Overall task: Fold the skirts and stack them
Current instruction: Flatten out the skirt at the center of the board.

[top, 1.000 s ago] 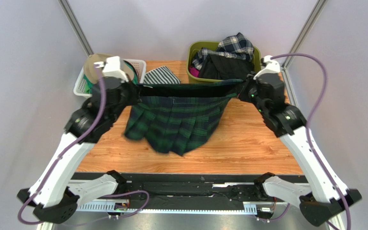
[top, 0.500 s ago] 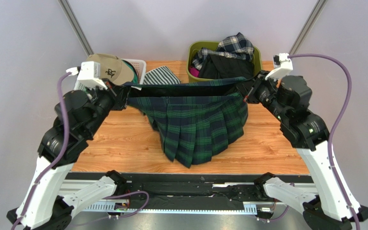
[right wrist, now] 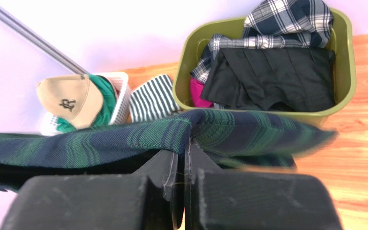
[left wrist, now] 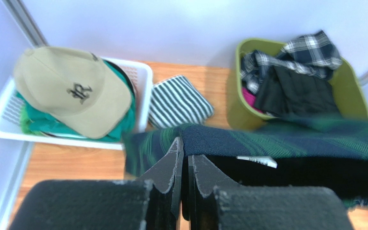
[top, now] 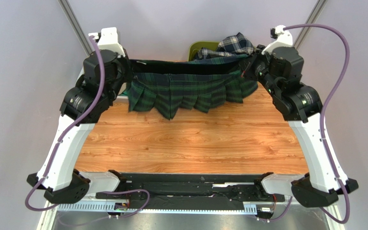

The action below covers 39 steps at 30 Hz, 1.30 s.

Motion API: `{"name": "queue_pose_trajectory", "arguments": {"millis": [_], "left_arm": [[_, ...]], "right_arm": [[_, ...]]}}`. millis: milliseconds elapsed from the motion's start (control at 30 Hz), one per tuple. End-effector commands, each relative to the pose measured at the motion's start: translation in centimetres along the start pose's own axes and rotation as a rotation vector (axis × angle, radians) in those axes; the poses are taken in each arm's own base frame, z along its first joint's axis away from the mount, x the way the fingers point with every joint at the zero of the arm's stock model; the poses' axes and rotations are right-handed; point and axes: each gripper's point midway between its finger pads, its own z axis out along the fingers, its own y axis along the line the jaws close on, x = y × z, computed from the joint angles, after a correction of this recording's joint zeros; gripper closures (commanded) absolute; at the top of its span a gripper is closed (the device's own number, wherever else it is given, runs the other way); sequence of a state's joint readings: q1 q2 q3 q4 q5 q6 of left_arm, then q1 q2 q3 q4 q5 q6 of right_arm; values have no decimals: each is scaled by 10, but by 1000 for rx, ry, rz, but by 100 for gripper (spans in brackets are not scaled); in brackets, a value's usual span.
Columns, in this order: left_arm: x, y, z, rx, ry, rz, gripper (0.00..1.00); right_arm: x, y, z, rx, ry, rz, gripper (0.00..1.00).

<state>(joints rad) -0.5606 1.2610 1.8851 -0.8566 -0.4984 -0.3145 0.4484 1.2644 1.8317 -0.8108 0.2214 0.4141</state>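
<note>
The dark green-navy tartan skirt (top: 190,91) hangs stretched by its waistband between my two grippers, high over the far part of the wooden table (top: 195,143). My left gripper (top: 127,71) (left wrist: 184,143) is shut on the waistband's left end. The right gripper (top: 246,68) (right wrist: 185,143) is shut on its right end. The pleated hem dangles free above the wood. A plain black skirt (right wrist: 267,76) and a navy-white plaid skirt (right wrist: 286,24) (top: 231,44) lie in the olive-green bin (right wrist: 183,62) behind it.
A white basket (left wrist: 145,86) at the far left holds green cloth and a tan cap (left wrist: 66,86). A green-and-white striped folded cloth (left wrist: 178,100) lies between basket and bin. Grey walls and metal posts close the back corners.
Both arms have risen and swung toward the far side with the tartan skirt. Its hem, hanging low over mid-table before, now hangs at the back.
</note>
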Motion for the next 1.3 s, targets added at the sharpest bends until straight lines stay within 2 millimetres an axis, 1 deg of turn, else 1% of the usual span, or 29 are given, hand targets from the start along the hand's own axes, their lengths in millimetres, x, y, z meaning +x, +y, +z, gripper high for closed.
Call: {"name": "queue_pose_trajectory", "arguments": {"millis": [0, 33, 67, 100, 133, 167, 233, 267, 300, 333, 367, 400, 433, 467, 500, 533, 633, 767, 867, 900, 967, 1000, 1067, 1100, 1133, 1167, 1200, 1233, 1267], "left_arm": [[16, 15, -41, 65, 5, -76, 100], [32, 11, -45, 93, 33, -131, 100], [76, 8, -34, 103, 117, -126, 100], [90, 5, -49, 170, 128, -171, 100], [112, 1, -52, 187, 175, -239, 100], [166, 2, -44, 182, 277, -238, 100], [204, -5, -64, 254, 360, -330, 96], [251, -3, -66, 256, 461, -322, 93], [266, -9, -81, 319, 499, -347, 70], [303, -7, -86, 306, 593, -384, 66], [315, -8, -93, 325, 629, -410, 64], [320, -14, -106, 388, 653, -441, 56], [331, -13, -111, 395, 686, -453, 49], [332, -14, -117, 412, 695, -460, 40], [329, -15, -124, 444, 689, -467, 15], [328, -14, -128, 450, 691, -465, 6], [319, -11, -134, 462, 670, -443, 4], [312, -1, -114, 367, 614, -410, 3], [308, -19, -93, 401, 615, -391, 1], [316, -27, -82, 397, 651, -373, 1], [309, -44, -63, 444, 632, -355, 1], [324, -48, -50, 417, 695, -317, 1], [323, -59, -34, 416, 714, -295, 1], [342, -60, -22, 389, 773, -262, 1], [345, -67, -11, 401, 767, -260, 1], [362, -72, -5, 404, 826, -253, 1], [367, -79, 2, 429, 828, -254, 1], [374, -81, 4, 431, 851, -255, 1], [391, -81, 8, 416, 905, -248, 2]], "right_arm": [[-4, -16, -40, 7, -69, 40, 99], [23, -27, -47, 12, -26, 49, 99], [37, -32, -51, 10, -3, 61, 99], [53, -34, -57, -3, 26, 85, 99], [87, -48, -67, 11, 81, 126, 99], [103, -53, -72, 9, 109, 150, 97], [143, -62, -92, -2, 182, 239, 92], [188, -77, -89, 38, 282, 246, 83], [210, -75, -96, 6, 354, 255, 77], [234, -81, -110, 6, 438, 252, 67], [257, -86, -117, 15, 519, 242, 64], [266, -86, -124, 8, 565, 243, 59], [274, -89, -133, 16, 607, 234, 47], [276, -89, -136, -5, 627, 205, 41], [273, -82, -140, -44, 638, 198, 37], [272, -79, -142, -64, 648, 186, 30], [262, -67, -144, -145, 644, 138, 18], [258, -66, -122, -140, 616, 113, 16], [265, -83, -96, 12, 606, 148, 12], [266, -98, -88, 102, 585, 140, 11], [277, -116, -75, 226, 593, 153, 2], [287, -128, -68, 302, 616, 138, 1], [305, -142, -60, 369, 649, 129, 1], [319, -152, -55, 425, 698, 126, 1], [326, -160, -52, 466, 713, 150, 1], [341, -168, -53, 493, 753, 161, 1], [350, -174, -52, 513, 772, 178, 1], [358, -183, -43, 537, 778, 222, 1], [366, -180, -40, 509, 808, 265, 1]]}}
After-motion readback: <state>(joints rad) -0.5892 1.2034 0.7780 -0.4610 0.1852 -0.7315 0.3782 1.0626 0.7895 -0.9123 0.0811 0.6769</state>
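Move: Both grippers already hold the skirt by its waistband, high and stretched between them. The middle of the board, where the skirt goes, lies roughly 45 cm below both hands and 10 cm back, about 18 cm right of the left one and 18 cm left of the right one. The green bin stands some 20 cm straight ahead of the right gripper, 37 cm down; the striped cloth is about 18 cm ahead of the left gripper and 4 cm right, 44 cm down. Sweep both grippers back about 19 cm and steeply down together, tipping the fingers down, to throw the hem outward over the board. Open both wide late in that sweep to let go of the waistband. After a brief slight rise, bring the open hands forward and down over the cloth, left about 10 cm forward and drifting right, right about 6 cm, fingers tipping further down. ##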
